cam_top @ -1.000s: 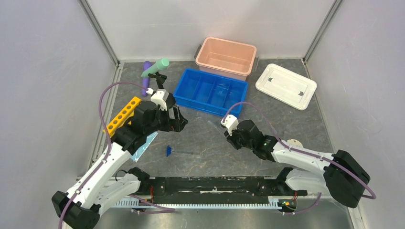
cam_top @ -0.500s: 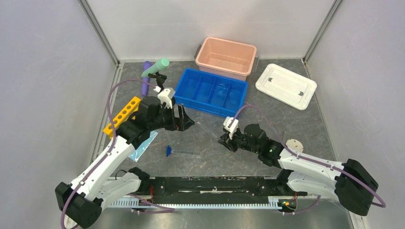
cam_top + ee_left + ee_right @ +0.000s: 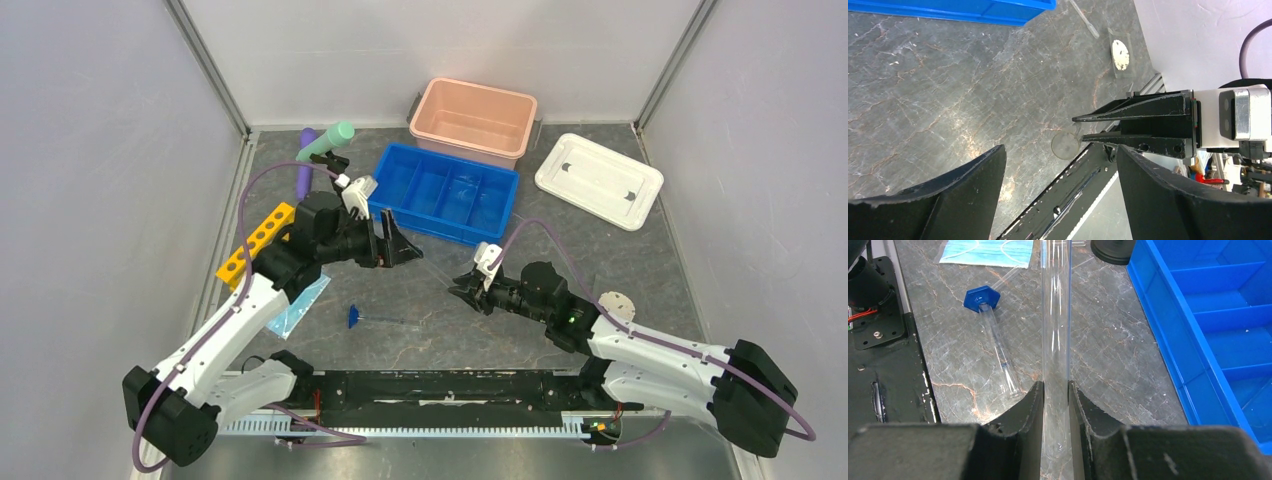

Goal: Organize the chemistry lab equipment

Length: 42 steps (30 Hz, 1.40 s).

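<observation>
My right gripper (image 3: 1055, 385) is shut on a clear glass tube (image 3: 1055, 315) that sticks out past its fingertips. In the top view this gripper (image 3: 462, 293) points left at mid-table. My left gripper (image 3: 405, 250) faces it, open. In the left wrist view the tube's round end (image 3: 1065, 145) shows just beyond the gap between my open left fingers (image 3: 988, 170). A clear measuring cylinder with a blue base (image 3: 390, 321) lies on the table. The light-blue mask (image 3: 300, 305), yellow rack (image 3: 258, 240), mint-green tube (image 3: 328, 140), purple tube (image 3: 304, 170) and black clamp stand (image 3: 330, 160) are at the left.
The blue divided tray (image 3: 445, 195) sits behind the grippers, and the pink bin (image 3: 472, 120) stands beyond it. The bin's white lid (image 3: 598, 180) lies at the back right. A small round white disc (image 3: 615, 305) rests beside my right arm. Grey walls close in both sides.
My left gripper has reached right toward the right gripper and its jaws have narrowed a little. The right gripper has swung to point left, carrying the clear tube toward the left gripper.
</observation>
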### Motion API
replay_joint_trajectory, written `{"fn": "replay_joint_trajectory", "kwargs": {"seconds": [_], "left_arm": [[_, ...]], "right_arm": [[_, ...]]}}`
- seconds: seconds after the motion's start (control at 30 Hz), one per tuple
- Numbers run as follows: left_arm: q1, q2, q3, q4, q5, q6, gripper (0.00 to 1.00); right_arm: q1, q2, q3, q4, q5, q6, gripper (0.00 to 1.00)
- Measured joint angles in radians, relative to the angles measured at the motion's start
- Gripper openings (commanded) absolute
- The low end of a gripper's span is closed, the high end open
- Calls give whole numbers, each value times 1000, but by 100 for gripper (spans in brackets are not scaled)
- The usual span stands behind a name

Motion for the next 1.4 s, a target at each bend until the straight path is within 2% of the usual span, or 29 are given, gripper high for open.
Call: {"fn": "replay_joint_trajectory", "kwargs": {"seconds": [0.17,0.3,0.63,0.8,1.03,1.17,1.23,1.33,1.4], "left_arm": [[0,22,0,20,27,-10,72],[0,29,0,38,49,-26,66],[0,31,0,68,75,-32,39],[0,37,0,68,78,-33,31],[0,47,3,51,76,-31,25],[0,48,37,-21,34,-12,24],[0,48,74,-73,-21,6,24],[0,50,137,-156,-126,34,24],[0,50,184,-216,-220,54,24]], "right_arm": [[5,5,0,15,-1,0,25],[8,10,0,16,-5,-1,25],[13,11,-3,24,-18,-3,26],[13,15,-7,27,-17,-3,28],[13,30,-10,31,7,5,43],[13,35,-11,29,42,19,54],[13,35,-11,23,61,27,63],[13,34,-11,8,80,36,83],[13,28,-11,-4,88,40,92]]}}
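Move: The clear tube, still held by the right fingers, slopes between the hands; its middle lies about 6 cm right of the left hand, 4 back and 4 below. That is some 5 cm left of the right hand, 4 ahead and 4 above. From the left hand, the blue bin is roughly 8 cm right, 11 ahead and 20 below, and the blue-footed cylinder 4 left, 15 back and 21 below. Left pinches the tube's near end, right fingers open, then left draws the tube 5 cm left and forward. ##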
